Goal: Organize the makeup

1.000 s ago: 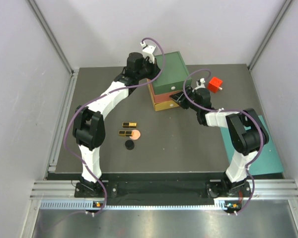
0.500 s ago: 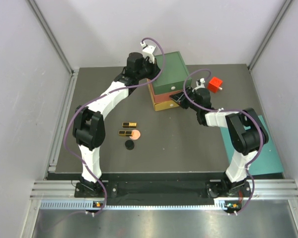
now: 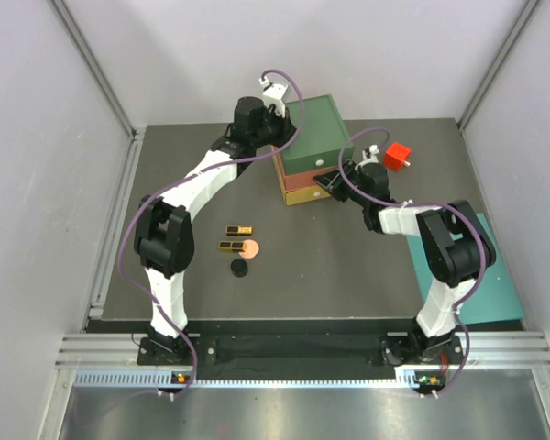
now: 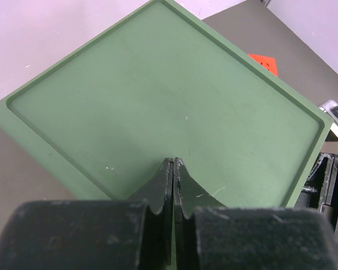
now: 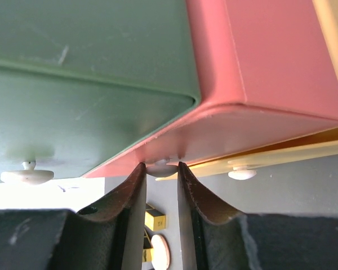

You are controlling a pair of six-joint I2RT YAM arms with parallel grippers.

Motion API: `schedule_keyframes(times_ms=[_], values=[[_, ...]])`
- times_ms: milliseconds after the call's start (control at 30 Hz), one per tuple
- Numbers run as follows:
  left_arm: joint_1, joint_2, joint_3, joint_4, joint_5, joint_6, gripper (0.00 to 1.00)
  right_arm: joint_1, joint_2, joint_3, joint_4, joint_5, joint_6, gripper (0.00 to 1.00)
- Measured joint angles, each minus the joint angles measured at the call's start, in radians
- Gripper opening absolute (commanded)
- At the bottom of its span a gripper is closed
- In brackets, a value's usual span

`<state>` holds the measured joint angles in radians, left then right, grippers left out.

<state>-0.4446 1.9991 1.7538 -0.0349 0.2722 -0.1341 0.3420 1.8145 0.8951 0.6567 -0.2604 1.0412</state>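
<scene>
Two gold-black cases [image 3: 239, 229] [image 3: 229, 246], a round peach compact [image 3: 249, 247] and a black disc [image 3: 240, 268] lie on the dark mat left of centre. The tubes and the tan bottles are out of view. My left gripper [image 3: 280, 128] is shut and empty, its tips [image 4: 174, 160] resting over the green top [image 4: 169, 101] of the drawer box [image 3: 312, 137]. My right gripper [image 3: 326, 181] is at the box's front, its jaws [image 5: 160, 166] closed on the white knob [image 5: 161, 168] of the red drawer [image 5: 259, 73]. A gold case [image 5: 155, 219] and the compact [image 5: 160, 251] show between its fingers.
The red cube [image 3: 397, 155] sits right of the drawer box and shows in the left wrist view [image 4: 265, 61]. The green drawer's knob [image 5: 27, 176] and the yellow drawer's knob [image 5: 242, 174] flank my right fingers. A teal board [image 3: 486, 275] lies at the right edge.
</scene>
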Motion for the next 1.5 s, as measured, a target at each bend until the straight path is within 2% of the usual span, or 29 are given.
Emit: schedule_keyframes(times_ms=[300, 767, 867, 900, 967, 1000, 1067, 1167, 1267, 1500], values=[[0.0, 0.0, 0.0, 0.0, 0.0, 0.003, 0.0, 0.0, -0.077, -0.065, -0.037, -0.005, -0.034, 0.0], [0.0, 0.0, 0.0, 0.0, 0.001, 0.002, 0.0, 0.0, -0.306, -0.256, -0.144, -0.042, -0.122, 0.0], [0.0, 0.0, 0.0, 0.0, 0.001, 0.002, 0.0, 0.0, -0.356, -0.301, -0.156, -0.042, -0.126, 0.09], [0.0, 0.0, 0.0, 0.0, 0.0, 0.002, 0.0, 0.0, -0.365, -0.308, -0.161, -0.043, -0.128, 0.18], [0.0, 0.0, 0.0, 0.0, 0.001, 0.002, 0.0, 0.0, -0.372, -0.313, -0.171, -0.043, -0.132, 0.27], [0.0, 0.0, 0.0, 0.0, 0.001, 0.002, 0.0, 0.0, -0.372, -0.313, -0.173, -0.043, -0.133, 0.37], [0.0, 0.0, 0.0, 0.0, 0.0, 0.002, 0.0, 0.0, -0.375, -0.312, -0.182, -0.04, -0.139, 0.49], [0.0, 0.0, 0.0, 0.0, 0.001, 0.002, 0.0, 0.0, -0.389, -0.312, -0.232, -0.023, -0.161, 0.59], [0.0, 0.0, 0.0, 0.001, 0.001, 0.002, 0.0, 0.0, -0.414, -0.3, -0.301, -0.013, -0.2, 0.63], [0.0, 0.0, 0.0, 0.001, 0.0, 0.002, 0.0, 0.002, -0.521, -0.222, -0.497, -0.017, -0.327, 0.63]])
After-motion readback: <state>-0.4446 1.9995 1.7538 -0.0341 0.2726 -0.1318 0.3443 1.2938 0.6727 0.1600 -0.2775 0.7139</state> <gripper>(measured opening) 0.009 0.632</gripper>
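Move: The right fingertips are already shut on the red drawer's knob, at the hand point itself, with the green drawer's knob roughly 7 cm straight above and the yellow drawer's knob about 7 cm straight below. The red cube stands some 9 cm farther out and 20 cm to the right, about 10 cm lower. From the left hand, on the cabinet top, the red drawer's knob lies about 8 cm back, 7 cm to the right and 12 cm down. Back towards the base and slightly right, the right hand pulls the red drawer by its knob for about 10 cm, nearly level, then stops. Its fingers open wide and let go; it eases a little farther back and right, dips, then rises about 3 cm, the wrist rolling left side down, nearly 20 degrees in all. The left hand stays put, closed fingertips still resting on the cabinet top. ##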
